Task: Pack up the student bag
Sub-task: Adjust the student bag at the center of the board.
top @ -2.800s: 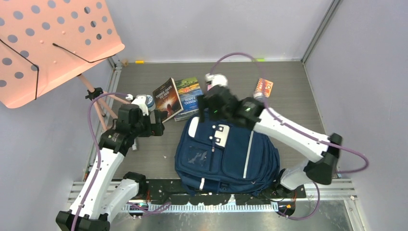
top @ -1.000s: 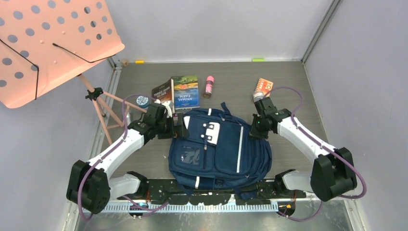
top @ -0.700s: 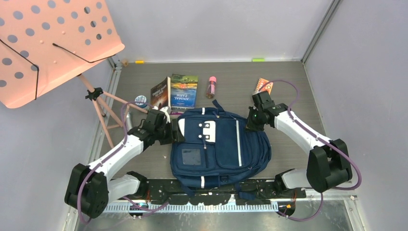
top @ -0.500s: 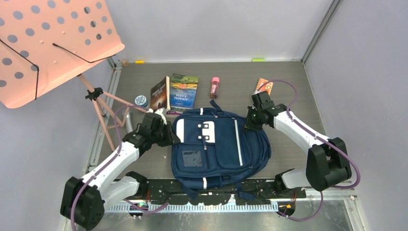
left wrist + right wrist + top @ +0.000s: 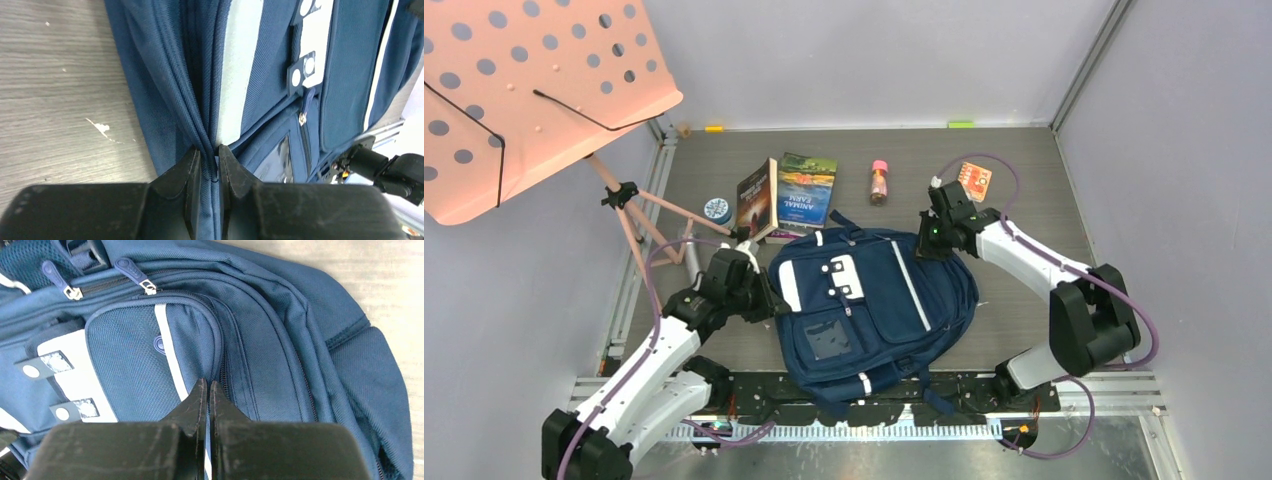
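The student bag (image 5: 874, 300) is navy with white stripes and white buckle patches. It lies front-up on the table, turned at an angle. My left gripper (image 5: 767, 297) is at its left edge. In the left wrist view, that gripper (image 5: 209, 159) is shut on a fold of the bag's side fabric (image 5: 270, 75) by the zip seams. My right gripper (image 5: 924, 243) is at the bag's far right corner. In the right wrist view, it (image 5: 205, 390) is shut on a thin pinch of bag fabric (image 5: 280, 340) beside a zip line.
Behind the bag lie two books (image 5: 757, 198) (image 5: 804, 188), a pink bottle (image 5: 879, 183), an orange packet (image 5: 974, 178) and a round blue tin (image 5: 718, 210). A pink perforated music stand (image 5: 524, 90) with tripod legs (image 5: 639, 225) stands at the left. Walls enclose the table.
My left gripper has shut on the bag's left edge and drawn back towards the near left. The right gripper has shifted left and farther away, and the bag has turned with both.
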You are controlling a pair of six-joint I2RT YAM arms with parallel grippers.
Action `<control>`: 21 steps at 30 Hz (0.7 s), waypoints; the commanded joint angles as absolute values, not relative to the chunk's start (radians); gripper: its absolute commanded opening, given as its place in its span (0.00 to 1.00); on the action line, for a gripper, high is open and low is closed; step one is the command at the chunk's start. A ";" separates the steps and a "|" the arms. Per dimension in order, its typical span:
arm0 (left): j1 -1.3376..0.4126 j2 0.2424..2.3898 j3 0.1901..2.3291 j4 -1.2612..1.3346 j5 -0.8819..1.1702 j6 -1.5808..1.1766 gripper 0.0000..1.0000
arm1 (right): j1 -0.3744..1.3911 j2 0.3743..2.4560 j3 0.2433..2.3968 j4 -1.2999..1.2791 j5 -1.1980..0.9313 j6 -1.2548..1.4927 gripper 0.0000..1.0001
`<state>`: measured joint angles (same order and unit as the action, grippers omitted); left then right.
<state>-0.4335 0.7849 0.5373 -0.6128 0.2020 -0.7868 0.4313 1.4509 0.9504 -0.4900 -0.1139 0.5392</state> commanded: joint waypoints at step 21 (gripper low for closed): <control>-0.531 0.956 0.945 -0.925 0.137 -0.539 0.94 | 0.432 1.324 1.130 -0.709 0.078 0.526 0.80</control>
<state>-0.5301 0.8772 0.8448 -0.8585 0.2707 -0.6487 0.4549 1.4548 1.1259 -0.5507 -0.0479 0.4995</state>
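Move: Both grippers are shut on the student bag: its middle lies about 20 cm to the right of the left hand and roughly level with it, and some 11 cm back and 10 cm left of the right hand, a few centimetres lower. From the left hand, the blue book lies 25 cm ahead and 5 cm right. From the right hand, the pink-capped bottle is 16 cm ahead and 9 cm left, the orange notebook 16 cm ahead and 12 cm right. Left hand drags the student bag about 5 cm back, right hand forward-left; both then open and rise clear. ##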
